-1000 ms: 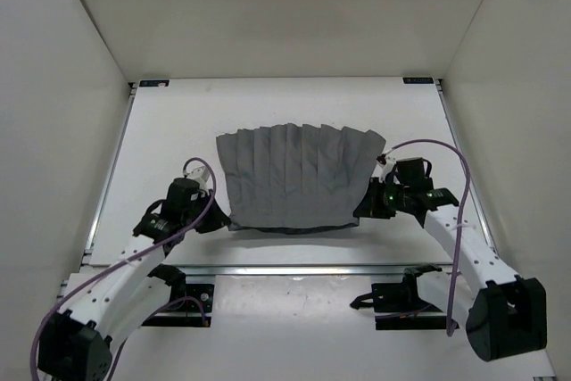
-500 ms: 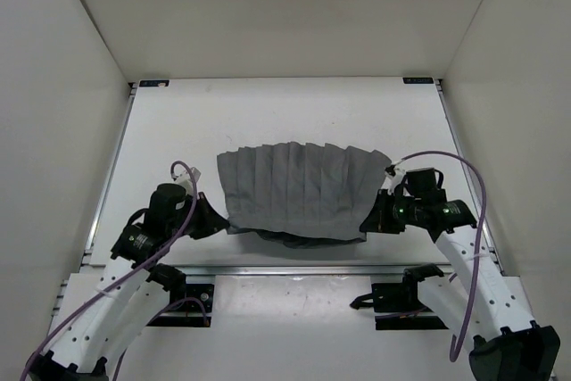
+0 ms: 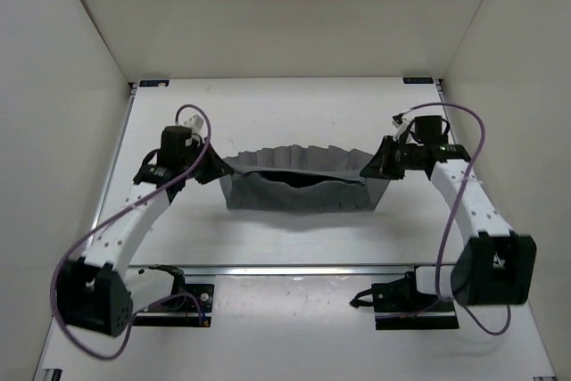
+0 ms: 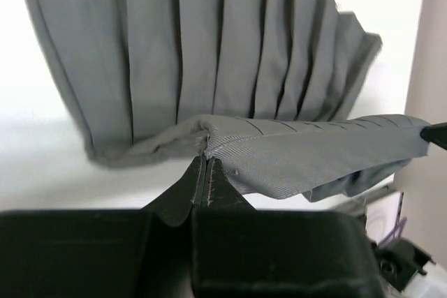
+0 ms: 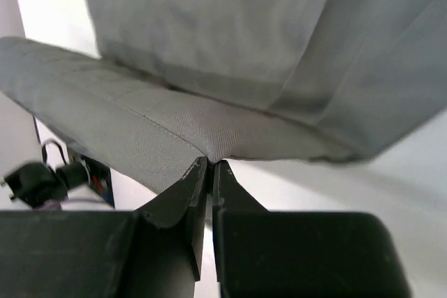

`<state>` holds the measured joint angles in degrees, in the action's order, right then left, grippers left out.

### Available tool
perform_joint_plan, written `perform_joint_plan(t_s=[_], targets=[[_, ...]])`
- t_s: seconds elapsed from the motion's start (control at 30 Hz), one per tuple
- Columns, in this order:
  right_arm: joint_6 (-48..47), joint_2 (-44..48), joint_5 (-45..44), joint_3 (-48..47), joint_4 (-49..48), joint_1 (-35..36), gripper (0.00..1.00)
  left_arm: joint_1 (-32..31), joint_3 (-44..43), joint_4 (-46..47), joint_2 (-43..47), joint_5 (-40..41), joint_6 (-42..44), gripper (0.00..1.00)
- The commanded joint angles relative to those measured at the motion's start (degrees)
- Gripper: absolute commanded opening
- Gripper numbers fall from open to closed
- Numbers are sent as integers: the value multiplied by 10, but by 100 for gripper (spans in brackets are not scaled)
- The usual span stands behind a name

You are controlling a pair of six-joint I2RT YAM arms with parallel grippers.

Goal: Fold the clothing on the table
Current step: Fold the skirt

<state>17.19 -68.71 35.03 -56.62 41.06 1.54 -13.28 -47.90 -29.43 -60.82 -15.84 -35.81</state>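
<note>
The dark grey pleated clothing (image 3: 303,192) lies mid-table on the white table (image 3: 285,113), its near edge raised and doubled back over the rest. My left gripper (image 3: 217,172) is shut on the left corner of that raised edge, and my right gripper (image 3: 368,167) is shut on the right corner. In the left wrist view the fingertips (image 4: 204,157) pinch the smooth band, with the pleats of the clothing (image 4: 209,61) spread beneath. In the right wrist view the gripper (image 5: 211,163) pinches the band, and the clothing (image 5: 244,40) hangs beyond it.
White walls stand close on the left, right and far sides. A metal rail (image 3: 303,268) runs along the table's near edge, with the arm bases (image 3: 401,296) in front of it. Bare tabletop lies beyond the garment and in front of it.
Both grippers have risen from the near corners and moved toward the far side, carrying the near edge up and over the rest of the garment.
</note>
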Motion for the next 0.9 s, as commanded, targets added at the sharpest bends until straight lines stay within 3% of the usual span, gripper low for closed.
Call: perform_joint_plan(t_s=[0.0, 0.3, 0.37, 0.43, 0.47, 0.5, 0.53, 0.6, 0.67, 0.73, 0.87], targets=[[23, -76, 1, -30, -111, -15, 1, 23, -49, 88, -88, 18, 22, 0], [45, -261, -15, -106, -173, -28, 0, 26, -162, 155, -304, 12, 12, 1], [48, -292, -22, -125, -178, -32, 0, 31, -202, 159, -354, 1, 8, 20], [54, -306, -25, -146, -189, -41, 10, 38, -234, 163, -387, -13, 3, 44], [56, -306, -29, -150, -198, -42, 16, 43, -256, 165, -399, -15, 0, 50], [59, -304, -46, -158, -201, -40, 31, 48, -266, 166, -403, -16, 3, 56], [59, -300, -57, -167, -206, -47, 39, 50, -279, 154, -405, -10, 2, 60], [60, -269, -125, -168, -203, -44, 45, 55, -301, 133, -403, 4, 13, 61], [60, -239, -161, -138, -206, -37, 52, 55, -274, 105, -381, 11, 33, 62], [72, -193, -188, -100, -210, -40, 53, 47, -214, 107, -343, 15, 37, 62], [111, -105, -202, 41, -240, -27, 54, 26, -37, 147, -236, 30, 23, 63]])
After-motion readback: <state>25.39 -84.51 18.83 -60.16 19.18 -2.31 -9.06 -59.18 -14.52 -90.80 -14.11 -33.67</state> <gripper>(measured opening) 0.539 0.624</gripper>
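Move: Still pinching the waistband's two ends, both hands hang about 15 cm over the table. The pleated hem's left corner lies some 18 cm ahead of the left hand, 2 cm to its left and 15 cm below; its right corner is about 16 cm ahead of the right hand, 7 cm to its right and 15 cm below. The skirt's near edge runs roughly straight beneath, its ends some 2 cm left of the left hand and 4 cm right of the right. Carrying the waistband forward and down towards the pleated hem, both arms sweep out over the lower layer, the left about 18 cm and the right about 15, sinking 6 to 8 cm. Near the far end the fingers open and let go; both hands then start back, the left by about 6 cm, while the right drifts outward, rises a little and turns some 20 degrees clockwise. ##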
